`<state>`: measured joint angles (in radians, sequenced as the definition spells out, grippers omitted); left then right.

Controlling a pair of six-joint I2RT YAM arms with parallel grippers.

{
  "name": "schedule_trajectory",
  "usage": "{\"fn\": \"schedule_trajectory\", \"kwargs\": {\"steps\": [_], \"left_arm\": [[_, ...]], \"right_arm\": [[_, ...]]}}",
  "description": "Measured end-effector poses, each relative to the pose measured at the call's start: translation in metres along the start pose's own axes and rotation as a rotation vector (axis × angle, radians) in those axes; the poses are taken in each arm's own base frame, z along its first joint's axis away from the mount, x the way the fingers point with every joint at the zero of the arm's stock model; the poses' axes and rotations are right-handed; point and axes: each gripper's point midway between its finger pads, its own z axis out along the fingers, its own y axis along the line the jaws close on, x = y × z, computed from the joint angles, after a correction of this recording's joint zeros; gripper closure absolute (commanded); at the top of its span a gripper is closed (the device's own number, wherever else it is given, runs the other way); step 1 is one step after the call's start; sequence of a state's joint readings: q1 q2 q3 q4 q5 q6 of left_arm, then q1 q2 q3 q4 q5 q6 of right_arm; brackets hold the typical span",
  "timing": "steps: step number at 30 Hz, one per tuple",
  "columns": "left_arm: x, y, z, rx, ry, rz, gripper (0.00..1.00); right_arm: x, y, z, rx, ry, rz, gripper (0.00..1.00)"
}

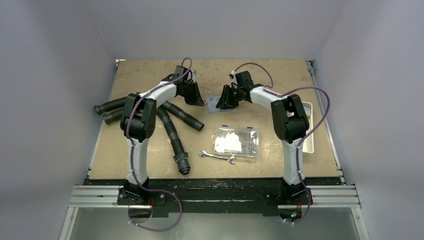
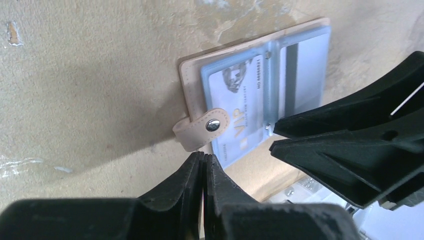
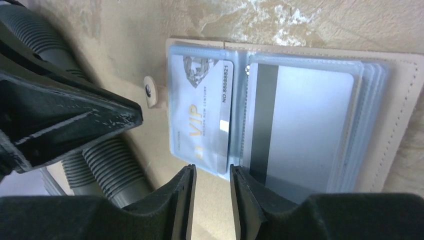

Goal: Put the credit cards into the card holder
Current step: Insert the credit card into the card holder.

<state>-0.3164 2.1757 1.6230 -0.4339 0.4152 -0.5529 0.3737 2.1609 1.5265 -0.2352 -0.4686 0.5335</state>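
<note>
The card holder point(image 1: 213, 105) lies open and flat on the table between my two grippers. It is tan with clear blue sleeves point(image 3: 400, 100). A light-blue VIP credit card point(image 3: 200, 110) sits in its left sleeve, and a card with a black stripe point(image 3: 305, 125) sits in the right sleeve. Both also show in the left wrist view, the VIP card point(image 2: 235, 105) and the striped card point(image 2: 307, 65), with the tan snap strap point(image 2: 202, 129) folded over. My left gripper point(image 2: 204, 157) is shut and empty just beside the strap. My right gripper point(image 3: 212, 172) is open a little and empty, at the holder's near edge by the spine.
Black corrugated hoses point(image 1: 170, 127) lie left of the holder, close to the left arm. A clear plastic box point(image 1: 236, 141) and a wrench point(image 1: 217, 157) lie nearer the bases. A white tray point(image 1: 307, 130) stands at the right edge.
</note>
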Motion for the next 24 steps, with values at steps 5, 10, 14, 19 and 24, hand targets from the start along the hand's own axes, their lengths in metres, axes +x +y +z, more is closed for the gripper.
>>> {"fn": "schedule_trajectory", "kwargs": {"steps": [5,10,14,19,24], "left_arm": [[-0.006,-0.013,-0.01,0.039,-0.021,0.014,0.84],[-0.005,-0.021,-0.009,0.094,-0.02,0.012,0.81],[0.003,-0.019,-0.005,0.101,-0.001,-0.013,0.81],[0.012,-0.013,-0.001,0.083,0.008,-0.035,0.73],[0.022,-0.01,0.002,0.065,0.01,-0.065,0.67]], "right_arm": [[0.0,-0.001,-0.005,0.015,0.002,-0.024,0.88],[0.001,0.0,-0.005,0.01,0.005,-0.028,0.91],[-0.006,0.002,-0.003,0.007,-0.006,-0.035,0.91],[-0.011,0.001,0.004,0.003,-0.012,-0.042,0.92],[-0.005,-0.009,0.015,0.018,0.009,-0.029,0.97]]}}
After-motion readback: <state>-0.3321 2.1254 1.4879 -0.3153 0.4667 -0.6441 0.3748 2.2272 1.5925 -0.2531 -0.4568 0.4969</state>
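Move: The VIP card, in the left sleeve of the open card holder, has its middle about 3 cm ahead of the right hand, 3 cm to its left and 2 cm below. The clear box lies some 16 cm back and 6 cm right of that hand, the hose end about 9 cm back and 8 cm left. From the left hand, the holder's middle is roughly 3 cm ahead, 6 cm right, 2 cm lower. Right fingers close, edging forward then down towards the card; left rises, then sinks back about 2 cm, opening. ##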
